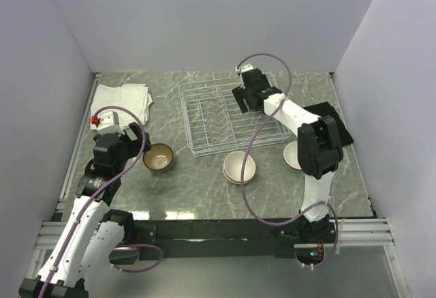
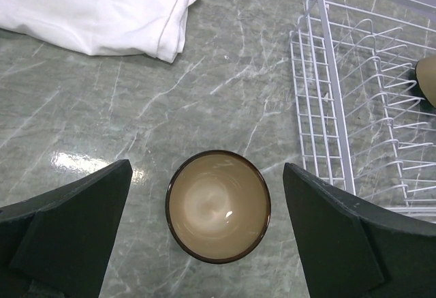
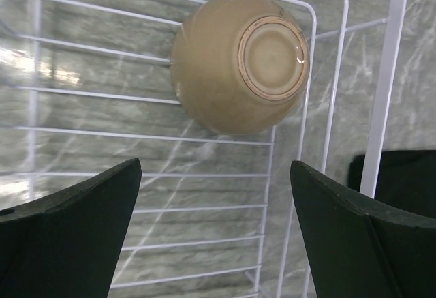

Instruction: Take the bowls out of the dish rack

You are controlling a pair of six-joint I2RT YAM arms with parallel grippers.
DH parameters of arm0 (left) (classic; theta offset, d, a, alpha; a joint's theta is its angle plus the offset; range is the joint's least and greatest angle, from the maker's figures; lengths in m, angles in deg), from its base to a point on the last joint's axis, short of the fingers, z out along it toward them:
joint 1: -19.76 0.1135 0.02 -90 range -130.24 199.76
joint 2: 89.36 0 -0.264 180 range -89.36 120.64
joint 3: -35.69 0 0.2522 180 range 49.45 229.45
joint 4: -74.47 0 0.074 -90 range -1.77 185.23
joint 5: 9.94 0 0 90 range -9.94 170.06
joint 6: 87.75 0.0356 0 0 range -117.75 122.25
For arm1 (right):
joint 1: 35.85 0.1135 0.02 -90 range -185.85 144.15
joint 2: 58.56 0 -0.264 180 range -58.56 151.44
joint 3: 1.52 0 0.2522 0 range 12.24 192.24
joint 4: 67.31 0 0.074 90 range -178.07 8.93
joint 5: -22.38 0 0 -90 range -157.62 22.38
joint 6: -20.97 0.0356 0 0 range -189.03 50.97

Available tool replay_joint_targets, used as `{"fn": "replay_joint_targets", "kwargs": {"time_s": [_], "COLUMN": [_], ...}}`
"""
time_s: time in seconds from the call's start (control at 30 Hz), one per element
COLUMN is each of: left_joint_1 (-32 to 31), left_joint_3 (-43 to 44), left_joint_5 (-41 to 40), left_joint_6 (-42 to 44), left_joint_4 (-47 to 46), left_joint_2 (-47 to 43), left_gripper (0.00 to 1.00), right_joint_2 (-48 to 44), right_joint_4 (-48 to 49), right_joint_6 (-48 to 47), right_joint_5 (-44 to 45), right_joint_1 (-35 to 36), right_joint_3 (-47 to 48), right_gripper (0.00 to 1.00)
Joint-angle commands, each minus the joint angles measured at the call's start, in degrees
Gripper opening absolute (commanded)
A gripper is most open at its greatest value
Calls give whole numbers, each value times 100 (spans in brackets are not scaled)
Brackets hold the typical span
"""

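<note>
A black-brown bowl [image 2: 218,206] with a tan inside stands upright on the table, below and between the fingers of my open left gripper [image 2: 208,167], untouched. From above, that bowl [image 1: 158,157] sits just right of the left gripper [image 1: 139,140]. A tan bowl [image 3: 231,66] lies bottom-up on its side in the white wire dish rack [image 3: 381,73], just ahead of my open right gripper [image 3: 216,164], which hovers over the rack [image 1: 187,117] at its far right [image 1: 244,101]. A cream bowl [image 1: 239,167] and another pale bowl [image 1: 293,156], half hidden by the right arm, stand in front of the rack.
A folded white cloth [image 1: 122,100] lies at the far left. A black mat [image 1: 335,122] lies right of the rack, under the right arm. The rack's near left corner [image 2: 327,73] stands close to the right of the black-brown bowl.
</note>
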Motion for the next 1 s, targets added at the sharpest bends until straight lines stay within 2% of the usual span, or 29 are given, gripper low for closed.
{"fn": "replay_joint_targets", "kwargs": {"time_s": [0.0,0.6,0.97], "left_joint_1": [-42,-112,-130], "left_joint_3": [-14,13,4], "left_joint_5": [-71,-80,-71], "left_joint_6": [92,92,101], "left_joint_4": [-281,-228,-255], "left_joint_2": [16,182,200], "left_gripper": [99,99,100], "right_joint_2": [381,1700,1192], "right_joint_4": [387,906,529], "right_joint_6": [-895,-2126,-1582], "right_joint_5": [822,1886,1614], "right_joint_1": [262,359,403], "right_joint_3": [342,1045,1125], "right_gripper": [98,98,97]}}
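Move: Up in the rack's far right corner, the tan bowl lies about 10 cm ahead of the right hand, 3 cm to its right and 7 cm below. The rack's middle is level with that hand, some 8 cm to its left; the black cloth lies about 28 cm to its right and 6 cm back. From the left hand the tan bowl is roughly 32 cm ahead, 47 cm right and 14 cm lower. Sinking some 5 cm into the rack's far right corner and reaching forward nearly as far, the right hand closes in on the tan bowl, rolling its left side down about 25 degrees so the fingers lean to the right. The descent comes mostly first; the reach carries on, and the hand lifts slightly at the end. Fingers stay wide open; no touch on the bowl can be made out. ##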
